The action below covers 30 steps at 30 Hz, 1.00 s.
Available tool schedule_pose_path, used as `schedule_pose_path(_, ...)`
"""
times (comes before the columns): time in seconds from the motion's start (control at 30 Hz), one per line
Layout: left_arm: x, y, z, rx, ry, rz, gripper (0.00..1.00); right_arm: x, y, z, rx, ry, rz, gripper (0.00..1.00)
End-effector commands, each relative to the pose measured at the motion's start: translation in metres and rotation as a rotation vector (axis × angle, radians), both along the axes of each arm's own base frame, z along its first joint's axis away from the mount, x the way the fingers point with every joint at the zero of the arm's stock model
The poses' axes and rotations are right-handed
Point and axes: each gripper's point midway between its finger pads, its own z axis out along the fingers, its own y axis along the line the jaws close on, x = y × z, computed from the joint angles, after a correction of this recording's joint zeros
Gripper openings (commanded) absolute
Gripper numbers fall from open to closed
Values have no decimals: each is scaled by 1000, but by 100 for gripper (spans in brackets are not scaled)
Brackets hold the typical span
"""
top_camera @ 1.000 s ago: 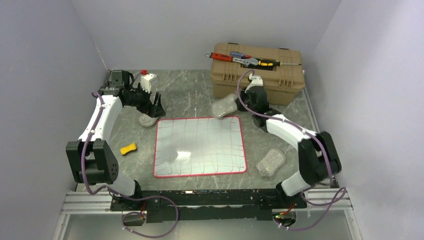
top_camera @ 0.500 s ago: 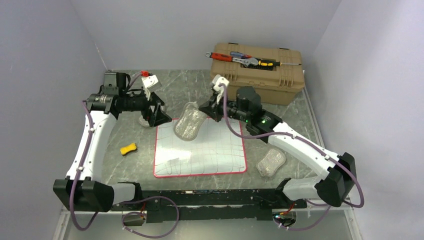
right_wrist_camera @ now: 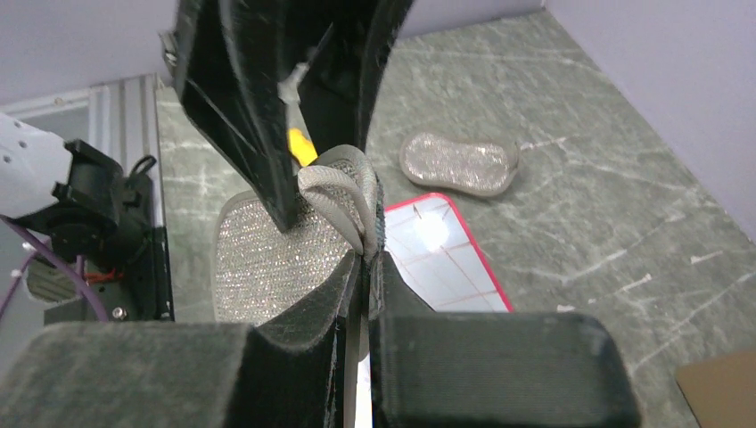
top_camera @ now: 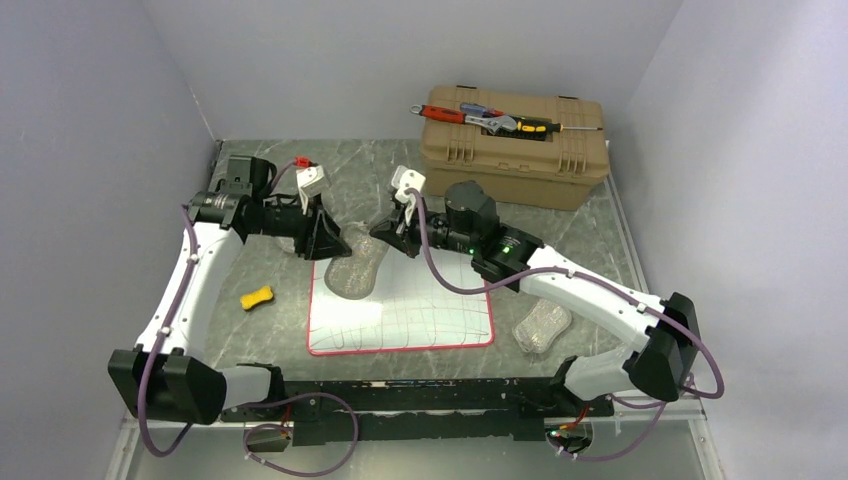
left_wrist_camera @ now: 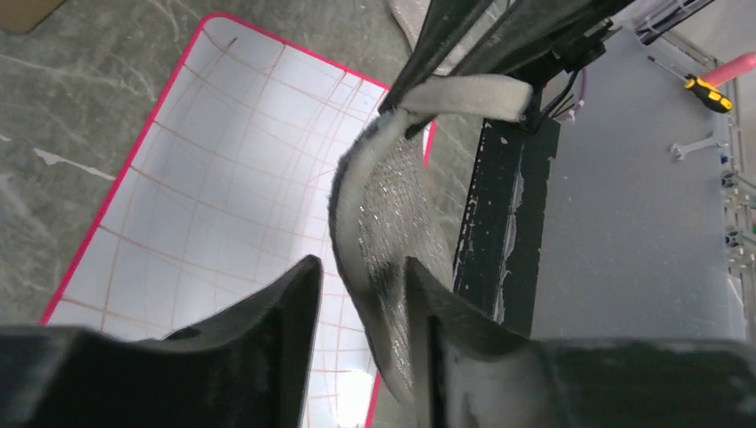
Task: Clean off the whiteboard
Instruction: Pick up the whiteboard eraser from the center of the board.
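The whiteboard (top_camera: 420,305) lies flat mid-table, red-rimmed and crossed by a grid of thin pen lines. My right gripper (top_camera: 388,232) is shut on the strap loop (right_wrist_camera: 343,192) of a glittery grey pad (top_camera: 355,268), which hangs over the board's back left corner. In the right wrist view my right gripper (right_wrist_camera: 365,259) pinches the strap, with the pad (right_wrist_camera: 267,259) below it. My left gripper (top_camera: 335,250) reaches in from the left. In its wrist view the left gripper (left_wrist_camera: 361,267) stands open around the pad (left_wrist_camera: 383,196). The pad touches one finger; a gap shows at the other.
A tan toolbox (top_camera: 515,150) with hand tools (top_camera: 490,118) on its lid stands at the back right. A second glittery pad (top_camera: 541,323) lies right of the board, another (right_wrist_camera: 459,163) on the table at the back left. A yellow sponge (top_camera: 258,297) lies left of the board.
My right arm swung left across the board, carrying the pad from the back right corner to the back left. My left gripper moved right to meet it and its jaws narrowed around the pad.
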Motion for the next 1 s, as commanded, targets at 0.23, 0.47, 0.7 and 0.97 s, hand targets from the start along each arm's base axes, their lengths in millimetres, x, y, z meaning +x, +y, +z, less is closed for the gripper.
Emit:
schedule_pose_path(0.23,21,-2,4,6,-110,36,2,27,12,51,233,141,-193,55)
schedule_pose_path(0.47,75,26,18,139,-647,223,2,64,-15,33,311,640,-434,100)
schedule_pose_path(0.7,89,31,36,184,-973,254,2,60,-2,18,360,1023,-346,100)
schedule_pose_path(0.97,88,24,32,200,-1029,236,2,51,22,35,458,1136,-174,97)
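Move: The whiteboard eraser hangs from the right hand's closed fingers, its middle about 5 cm back, 4 cm to the left and 3 cm below that hand. From the left hand, whose half-closed fingers straddle its near end, the middle lies some 3 cm back, 2 cm right and 2 cm below. The whiteboard's centre is about 12 cm right of the left hand, 2 cm ahead and 25 cm below; the yellow sponge stands 19 cm left, 1 cm ahead, equally low. Closing almost in place, the left fingers pinch the whiteboard eraser; then that hand carries it some 8 cm forward and slightly left while rolling about 50 degrees around its pointing direction. The right hand rises about 1 cm, opens wide and lets go, sweeps about 8 cm forward and a little right with a roll of some 60 degrees, then comes back a couple of centimetres towards its left. ##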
